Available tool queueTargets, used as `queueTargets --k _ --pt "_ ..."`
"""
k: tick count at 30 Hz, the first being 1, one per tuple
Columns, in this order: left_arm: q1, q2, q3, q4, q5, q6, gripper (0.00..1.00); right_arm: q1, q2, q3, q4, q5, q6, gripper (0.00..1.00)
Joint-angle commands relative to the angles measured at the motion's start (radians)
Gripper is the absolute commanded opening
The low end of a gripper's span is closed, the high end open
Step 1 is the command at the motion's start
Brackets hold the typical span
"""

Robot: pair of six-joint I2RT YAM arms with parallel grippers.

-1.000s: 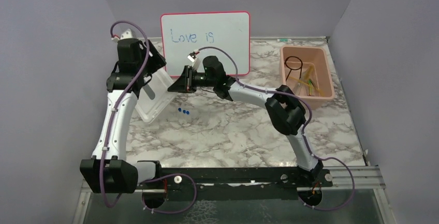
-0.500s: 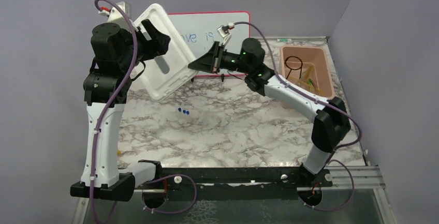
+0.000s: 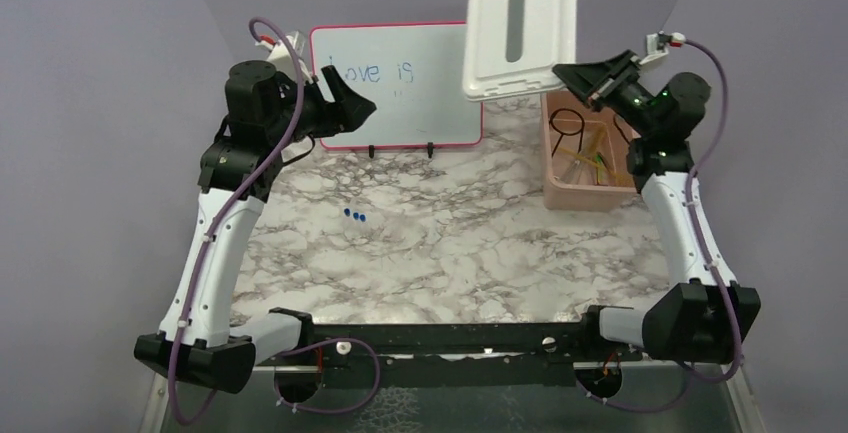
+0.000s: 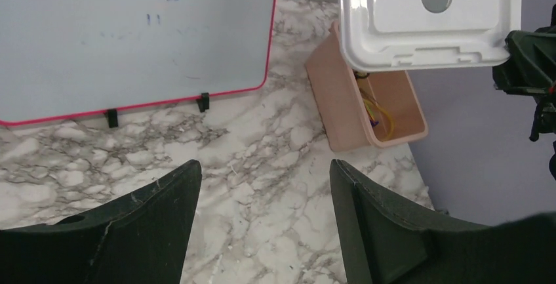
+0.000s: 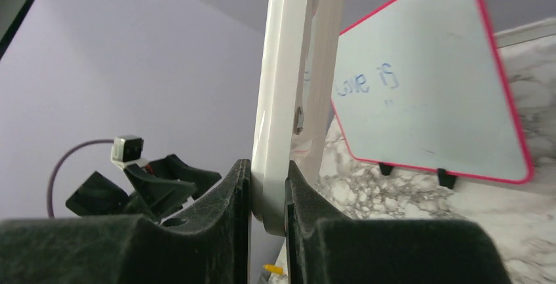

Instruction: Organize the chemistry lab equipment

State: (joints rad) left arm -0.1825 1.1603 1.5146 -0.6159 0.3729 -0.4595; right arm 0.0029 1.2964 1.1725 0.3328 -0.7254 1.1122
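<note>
In the top view my right gripper [image 3: 572,77] is shut on the lower edge of the white lid [image 3: 520,25] and holds it upright, high over the pink bin [image 3: 595,196]. The right wrist view shows the lid [image 5: 288,67] pinched edge-on in that gripper [image 5: 269,185]. Lab equipment lies in the bin: a black wire ring [image 3: 567,121] and an amber tube [image 3: 590,160]. Three small blue pieces [image 3: 353,216] sit on the marble left of centre. My left gripper [image 3: 352,103] hangs open and empty before the whiteboard; between its fingertips [image 4: 263,166] only marble shows.
The red-framed whiteboard [image 3: 395,83] stands on two clips at the back. Purple walls close in the back and both sides. The bin [image 4: 341,110] sits against the right wall. A small yellow piece [image 5: 273,269] lies low in the right wrist view.
The lid has travelled from the left side up and to the right, above the bin, in my right gripper. My left gripper has come off it and stands open by the whiteboard.
</note>
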Motion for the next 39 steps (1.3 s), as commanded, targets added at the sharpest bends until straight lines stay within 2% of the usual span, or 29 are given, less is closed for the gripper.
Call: queueTargets --k 1,4,9,19,23,27,32,39 --pt "-0.077 0.006 -0.083 0.177 0.054 -0.074 0.74 -0.206 -0.098 -0.070 -0.086 -0.153 0.057 0.01" --pt "-0.141 0.029 -0.137 0.267 0.042 -0.105 0.74 -0.360 -0.116 -0.162 -0.060 -0.248 0.148 0.01" --pt "-0.234 0.111 -0.154 0.351 0.019 -0.139 0.74 -0.511 -0.139 -0.290 -0.070 -0.334 0.211 0.01" --pt "-0.371 0.341 -0.036 0.481 0.025 -0.194 0.74 -0.682 -0.109 -0.311 -0.331 -0.392 0.041 0.00" --pt "-0.399 0.452 0.032 0.550 0.033 -0.221 0.74 -0.711 -0.080 -0.295 -0.432 -0.407 -0.032 0.01" --pt "-0.443 0.538 0.051 0.588 -0.109 -0.225 0.73 -0.722 -0.096 -0.287 -0.565 -0.343 -0.126 0.06" --pt "-0.495 0.668 0.097 0.666 -0.071 -0.259 0.73 -0.745 -0.090 -0.318 -0.650 -0.265 -0.219 0.17" --pt "-0.551 0.847 0.249 0.621 -0.014 -0.286 0.73 -0.778 -0.088 -0.347 -0.688 -0.193 -0.297 0.20"
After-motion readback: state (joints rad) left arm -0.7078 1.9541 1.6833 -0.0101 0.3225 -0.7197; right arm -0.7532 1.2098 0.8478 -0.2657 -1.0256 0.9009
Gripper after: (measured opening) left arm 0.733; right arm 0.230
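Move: The right hand holds the white lid by its near right corner, the lid's middle about 8 cm ahead, 8 left and 8 above. The pink box lies about 3 cm ahead, 13 right and 32 below. From the empty left hand the box is about 9 cm ahead, 46 right and 31 below, and the whiteboard about 15 ahead, 4 right and 18 below. Right hand swings the gripped lid 20 cm right and down, tipping it boxward; open left hand reaches 30 cm right. ##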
